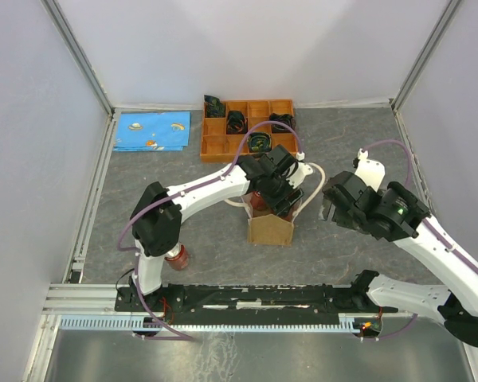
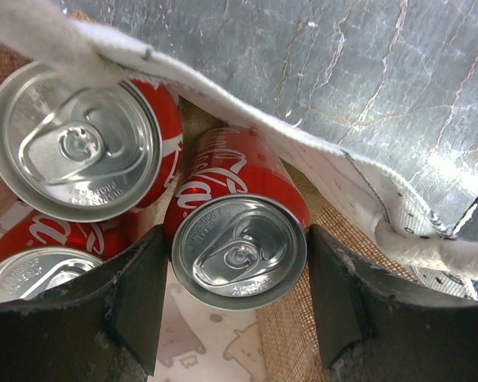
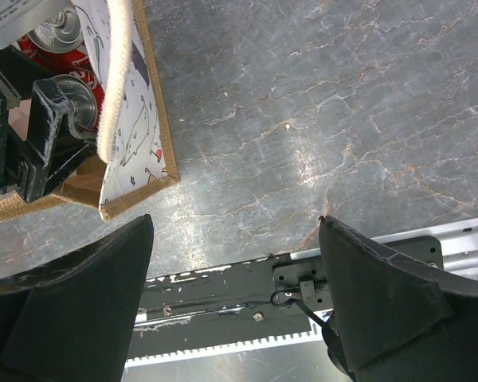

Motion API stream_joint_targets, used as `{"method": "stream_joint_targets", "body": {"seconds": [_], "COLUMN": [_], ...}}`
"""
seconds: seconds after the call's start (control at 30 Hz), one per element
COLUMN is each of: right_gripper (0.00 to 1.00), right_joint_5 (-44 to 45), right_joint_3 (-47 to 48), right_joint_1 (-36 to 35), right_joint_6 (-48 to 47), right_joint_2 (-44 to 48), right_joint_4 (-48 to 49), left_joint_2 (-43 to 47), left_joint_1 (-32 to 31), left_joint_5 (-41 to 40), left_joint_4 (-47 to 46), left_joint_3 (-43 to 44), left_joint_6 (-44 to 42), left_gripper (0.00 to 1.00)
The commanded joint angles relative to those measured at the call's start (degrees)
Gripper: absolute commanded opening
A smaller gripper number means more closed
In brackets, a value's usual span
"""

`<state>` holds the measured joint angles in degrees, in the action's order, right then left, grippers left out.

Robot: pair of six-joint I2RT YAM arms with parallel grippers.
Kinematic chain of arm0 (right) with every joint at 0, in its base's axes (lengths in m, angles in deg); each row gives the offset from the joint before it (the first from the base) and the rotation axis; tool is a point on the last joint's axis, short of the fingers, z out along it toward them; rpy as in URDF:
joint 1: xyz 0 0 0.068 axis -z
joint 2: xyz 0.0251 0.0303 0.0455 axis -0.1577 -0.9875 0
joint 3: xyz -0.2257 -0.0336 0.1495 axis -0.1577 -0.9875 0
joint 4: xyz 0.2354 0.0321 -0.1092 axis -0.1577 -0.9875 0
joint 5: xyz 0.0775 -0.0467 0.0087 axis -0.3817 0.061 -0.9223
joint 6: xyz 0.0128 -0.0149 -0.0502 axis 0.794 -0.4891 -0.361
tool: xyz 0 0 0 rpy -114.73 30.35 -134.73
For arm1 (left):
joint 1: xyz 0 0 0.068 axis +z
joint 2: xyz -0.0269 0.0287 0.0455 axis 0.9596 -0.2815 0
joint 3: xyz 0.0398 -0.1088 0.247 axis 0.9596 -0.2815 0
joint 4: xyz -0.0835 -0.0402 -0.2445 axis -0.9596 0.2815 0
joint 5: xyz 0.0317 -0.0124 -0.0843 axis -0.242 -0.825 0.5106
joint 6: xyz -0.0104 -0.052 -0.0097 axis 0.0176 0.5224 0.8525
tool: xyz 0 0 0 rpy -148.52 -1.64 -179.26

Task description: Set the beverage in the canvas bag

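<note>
The canvas bag point(image 1: 271, 229) stands mid-table, tan with cream rope handles point(image 2: 430, 243). My left gripper point(image 1: 275, 191) reaches down into it. In the left wrist view the gripper point(image 2: 237, 239) is shut on a red beverage can point(image 2: 239, 251), one black pad against each side of the can's top. The can leans inside the bag beside two other red cans point(image 2: 72, 143) point(image 2: 32, 270). My right gripper point(image 1: 328, 208) hovers to the right of the bag, open and holding nothing point(image 3: 235, 231). The bag's corner point(image 3: 135, 143) shows at that view's upper left.
Another red can point(image 1: 178, 257) stands on the table by the left arm's base. An orange compartmented tray point(image 1: 248, 127) holding dark items sits at the back. A blue patterned cloth point(image 1: 152, 131) lies at the back left. A black rail point(image 1: 247, 296) runs along the near edge.
</note>
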<state>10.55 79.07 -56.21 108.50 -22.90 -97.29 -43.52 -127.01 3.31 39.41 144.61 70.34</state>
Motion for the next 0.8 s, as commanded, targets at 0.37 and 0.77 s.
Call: {"method": "stream_joint_targets", "body": {"seconds": [0.37,0.77], "right_gripper": [0.92,0.93], "right_joint_5": [1.45,0.87], "right_joint_3": [-0.23,0.27], "right_joint_1": [0.03,0.02], "right_joint_6": [1.56,0.56], "right_joint_2": [0.94,-0.89], "right_joint_4": [-0.57,0.91], "left_joint_2": [4.86,7.48], "left_joint_1": [-0.42,-0.53], "left_joint_5": [1.34,0.74], "left_joint_4": [-7.82,-6.85], "left_joint_3": [-0.09,1.45], "left_joint_6": [1.94,0.68], "left_gripper": [0.38,0.96]}}
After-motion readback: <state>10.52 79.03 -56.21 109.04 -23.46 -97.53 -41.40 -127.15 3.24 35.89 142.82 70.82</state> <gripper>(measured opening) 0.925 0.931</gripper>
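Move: The held can is already inside the canvas bag, gripped near its lid, its middle some 5 cm straight below the left hand. One can stands about 7 cm ahead of this hand, level sideways; a second can stands some 6 cm ahead and 6 cm left. The bag's middle is roughly 2 cm ahead and 3 cm left. From the right hand, the held can is about 8 cm ahead, 14 cm left and 18 cm below. The can is first kept down in the near right part of the bag, beside the right wall, with the left hand almost still around it. Then the left fingers, still on its sides, open wide and let go of it, and the hand starts to lift off, rising about 1 cm with barely any tilt. ##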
